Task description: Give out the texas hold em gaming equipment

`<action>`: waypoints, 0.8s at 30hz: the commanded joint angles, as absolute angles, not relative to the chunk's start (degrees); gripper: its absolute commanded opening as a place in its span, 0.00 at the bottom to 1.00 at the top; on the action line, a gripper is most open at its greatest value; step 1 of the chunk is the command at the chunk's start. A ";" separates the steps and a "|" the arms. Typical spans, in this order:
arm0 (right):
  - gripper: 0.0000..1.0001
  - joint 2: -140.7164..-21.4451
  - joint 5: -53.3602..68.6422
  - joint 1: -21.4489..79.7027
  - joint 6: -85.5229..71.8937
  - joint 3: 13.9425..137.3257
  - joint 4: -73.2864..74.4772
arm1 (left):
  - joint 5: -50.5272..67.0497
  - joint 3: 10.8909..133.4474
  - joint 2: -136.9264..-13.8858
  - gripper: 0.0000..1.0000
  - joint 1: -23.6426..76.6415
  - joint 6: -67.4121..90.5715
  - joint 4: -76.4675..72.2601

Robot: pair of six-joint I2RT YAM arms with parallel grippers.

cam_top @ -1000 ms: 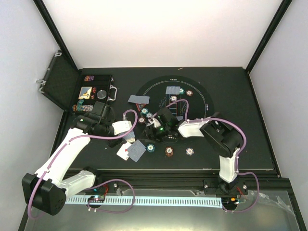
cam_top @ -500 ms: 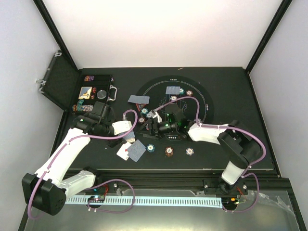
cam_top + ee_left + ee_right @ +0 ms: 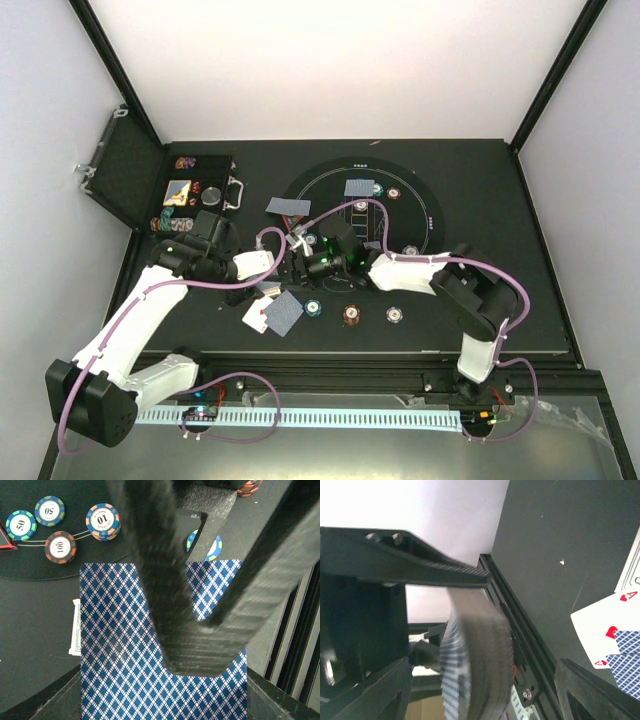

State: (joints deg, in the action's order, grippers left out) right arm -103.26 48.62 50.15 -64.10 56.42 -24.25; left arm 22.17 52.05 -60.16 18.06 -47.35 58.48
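Note:
My left gripper [image 3: 200, 650] is shut on playing cards with blue diamond backs [image 3: 125, 655], held above the table left of the mat. In the top view it [image 3: 266, 272] hangs over a blue-backed card [image 3: 283, 313] and a white-faced card [image 3: 257, 318]. My right gripper [image 3: 298, 264] has reached in beside it, with its jaws apart. In the right wrist view a blue-patterned card edge [image 3: 451, 680] stands against a blurred finger [image 3: 485, 650]. Striped chips [image 3: 103, 521] lie on the mat edge. Further chips [image 3: 351, 315] sit near the front.
The round black mat [image 3: 425, 205] carries two more cards [image 3: 359, 187] and single chips. The open black case [image 3: 190, 195] with chips stands at the back left, its lid [image 3: 125, 180] against the wall. An ace of hearts [image 3: 615, 625] lies face up.
The right arm has kept its gripper close to the left gripper. The left arm has not moved.

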 commanded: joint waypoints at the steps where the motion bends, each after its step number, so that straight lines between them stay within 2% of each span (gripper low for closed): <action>1: 0.79 -106.21 48.94 50.60 -65.44 59.16 -25.20 | 23.89 54.40 -60.51 0.02 17.84 -47.64 58.38; 9: 0.67 -110.23 49.04 50.42 -64.75 61.54 -23.47 | 23.91 54.56 -60.15 0.02 17.84 -47.86 58.62; 18: 0.56 -106.93 47.65 46.58 -63.23 55.31 -23.12 | 23.64 54.22 -59.79 0.02 17.84 -48.05 58.63; 24: 0.40 -103.96 46.96 46.58 -63.25 53.57 -22.93 | 23.90 54.06 -60.04 0.02 17.84 -47.74 58.36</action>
State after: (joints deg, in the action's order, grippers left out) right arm -105.45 49.56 47.24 -64.14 55.72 -26.30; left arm 22.26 52.16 -60.51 18.06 -47.35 58.72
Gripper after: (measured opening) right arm 0.447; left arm 0.660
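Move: The deck is level with the right fingers, about 2 cm to their left and 1 cm farther out, already between the spread fingers. On the table some 13 cm below the right hand lie the card box, about 3 cm back and 3 cm left, the loose cards with the ace, about 8 cm back and 1 cm left, and the blue chip stack, 8 cm back and 7 cm right. The left hand already grips the deck, its middle roughly 2 cm right of the pads and 1 cm above. Hold the deck still in the left gripper. Bring the right gripper about 2 cm down and a little forward and left over the deck, closing its wide-open fingers to about half, so that the upper finger comes onto the back of the top card; then draw it some 2.5 cm to the right, still edging forward and finally rising slightly, dragging that card along the deck. ##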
